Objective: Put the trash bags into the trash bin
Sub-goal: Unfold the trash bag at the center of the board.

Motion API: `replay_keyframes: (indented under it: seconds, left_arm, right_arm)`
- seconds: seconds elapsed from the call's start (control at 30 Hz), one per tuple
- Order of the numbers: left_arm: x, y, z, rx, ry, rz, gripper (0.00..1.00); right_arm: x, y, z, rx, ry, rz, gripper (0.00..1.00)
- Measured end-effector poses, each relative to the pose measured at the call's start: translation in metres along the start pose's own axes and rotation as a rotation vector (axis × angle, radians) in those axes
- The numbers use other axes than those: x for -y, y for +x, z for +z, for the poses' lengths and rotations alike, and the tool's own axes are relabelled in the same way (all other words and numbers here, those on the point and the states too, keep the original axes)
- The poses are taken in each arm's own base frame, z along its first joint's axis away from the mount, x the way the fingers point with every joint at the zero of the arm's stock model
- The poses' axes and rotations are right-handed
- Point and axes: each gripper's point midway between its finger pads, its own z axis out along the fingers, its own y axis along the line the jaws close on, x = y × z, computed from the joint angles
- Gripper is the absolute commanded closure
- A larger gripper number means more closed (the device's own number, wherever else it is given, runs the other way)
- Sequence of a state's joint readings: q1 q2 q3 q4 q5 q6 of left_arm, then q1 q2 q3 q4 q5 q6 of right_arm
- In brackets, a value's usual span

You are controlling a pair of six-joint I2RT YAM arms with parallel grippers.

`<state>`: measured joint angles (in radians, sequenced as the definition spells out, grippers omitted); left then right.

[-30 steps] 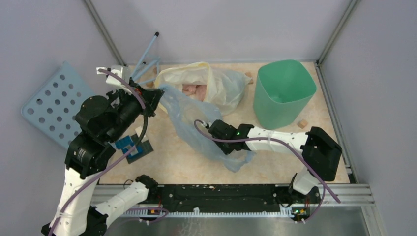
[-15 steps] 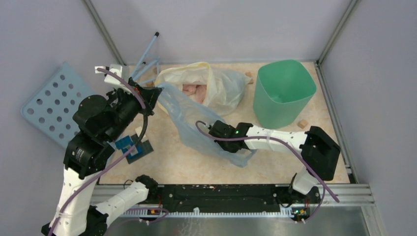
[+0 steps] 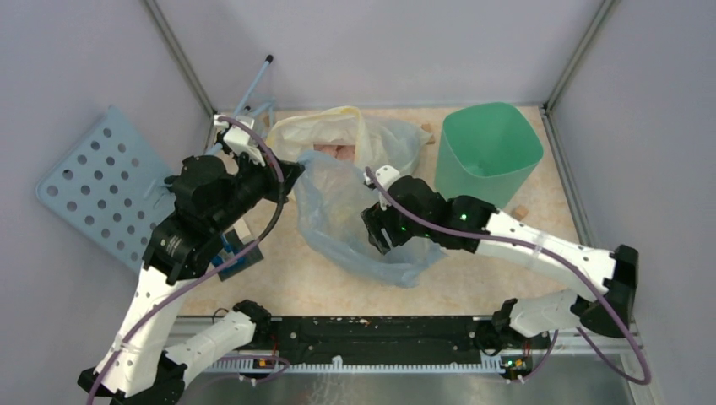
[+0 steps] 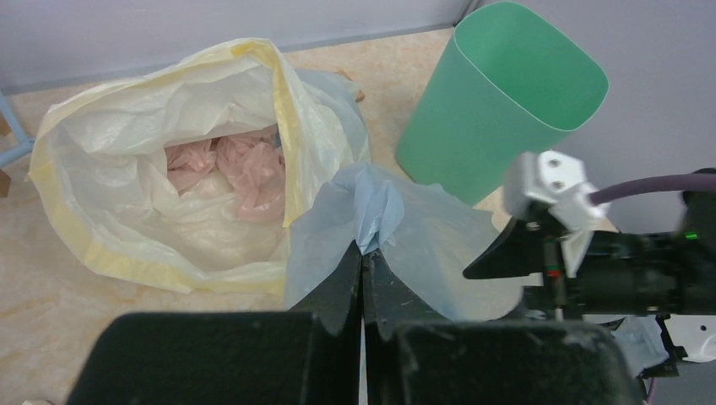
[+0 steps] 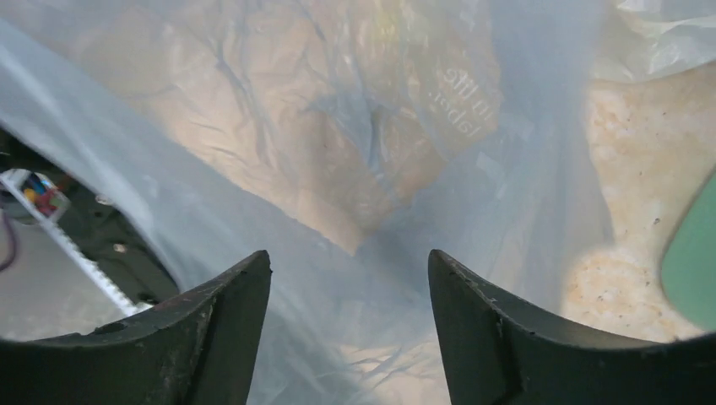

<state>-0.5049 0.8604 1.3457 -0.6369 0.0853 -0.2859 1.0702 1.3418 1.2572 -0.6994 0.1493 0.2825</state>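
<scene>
The see-through pale-blue trash bag [image 3: 338,215] hangs from my left gripper [image 3: 294,173], which is shut on its upper corner; the pinch shows in the left wrist view [image 4: 365,250], with the bag [image 4: 431,245] spread behind it. The bag's lower end rests on the table. My right gripper [image 3: 377,239] is open at the bag's right side, with bag film [image 5: 338,160] filling the view ahead of its spread fingers [image 5: 228,295]. The mint-green trash bin [image 3: 485,156] stands upright at the back right, also in the left wrist view [image 4: 498,101].
A whitish bag with a yellow rim [image 3: 355,139] lies at the back centre, pink scraps inside [image 4: 236,164]. A pale-blue perforated board [image 3: 97,186] leans at the left wall. Blue rods [image 3: 253,89] stand in the back left corner. Small wooden blocks [image 3: 520,212] lie near the bin.
My left gripper has moved right with the bag's corner. My right arm has swung up and back, its gripper now at the bag's right side. The bag has bunched closer together.
</scene>
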Motion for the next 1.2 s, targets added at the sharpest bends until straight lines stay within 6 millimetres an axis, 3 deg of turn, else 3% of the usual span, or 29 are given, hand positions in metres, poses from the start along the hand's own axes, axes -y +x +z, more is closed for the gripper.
replay_keyframes:
  seconds: [0.17,0.27,0.4,0.6,0.73,0.93,1.07,1.2]
  left_arm:
    - [-0.004,-0.002,0.000,0.009,-0.021,0.001,1.00]
    - [-0.006,-0.002,0.000,0.012,-0.037,0.001,1.00]
    - [-0.015,-0.004,0.000,0.024,-0.082,0.001,1.00]
    - [-0.024,-0.004,0.004,0.024,-0.131,0.004,1.00]
    - [-0.025,0.000,0.006,0.013,-0.134,0.004,1.00]
    - [-0.027,0.006,0.008,-0.001,-0.138,0.004,1.00]
    - [-0.027,0.007,0.009,-0.004,-0.138,0.003,1.00]
    - [-0.027,0.008,0.009,-0.004,-0.138,0.003,1.00]
  right_arm:
    - [-0.005,-0.024,-0.048,0.136,-0.067,0.058,0.21]
    - [-0.008,-0.043,-0.087,0.237,-0.114,0.115,0.19]
    - [-0.002,-0.062,-0.131,0.349,-0.124,0.217,0.17]
    - [0.034,-0.050,-0.166,0.420,0.006,0.462,0.20]
    - [0.049,-0.027,-0.178,0.420,0.048,0.595,0.20]
    - [0.048,0.006,-0.184,0.366,0.008,0.697,0.19]
    - [0.034,0.027,-0.168,0.292,-0.058,0.711,0.18]
    - [0.011,0.046,-0.136,0.184,-0.131,0.708,0.19]
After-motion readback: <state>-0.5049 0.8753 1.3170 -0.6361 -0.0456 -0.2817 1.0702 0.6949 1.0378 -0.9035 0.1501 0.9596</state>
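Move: The blue trash bag's loose right end lies about 10 cm to the right hand's right, 5 cm back and some 14 cm below. Also from the right hand, the white trash bag stands about 22 cm ahead, 7 cm left and 12 cm lower; the green trash bin is roughly 15 cm ahead, 22 cm right and 8 cm below. From the left hand, the blue bag's loose end is some 25 cm right, 9 cm back and 34 cm below. Up by about 15 cm out of the blue bag's mouth, then out to the right and back, the right hand arcs down over the bag's loose right end and finally a little left towards it. It rolls about 40 degrees clockwise while its fingers open wider, ending spread around the raised edge. The left hand keeps its pinch on the far left corner, easing slightly forward and left, then down. ##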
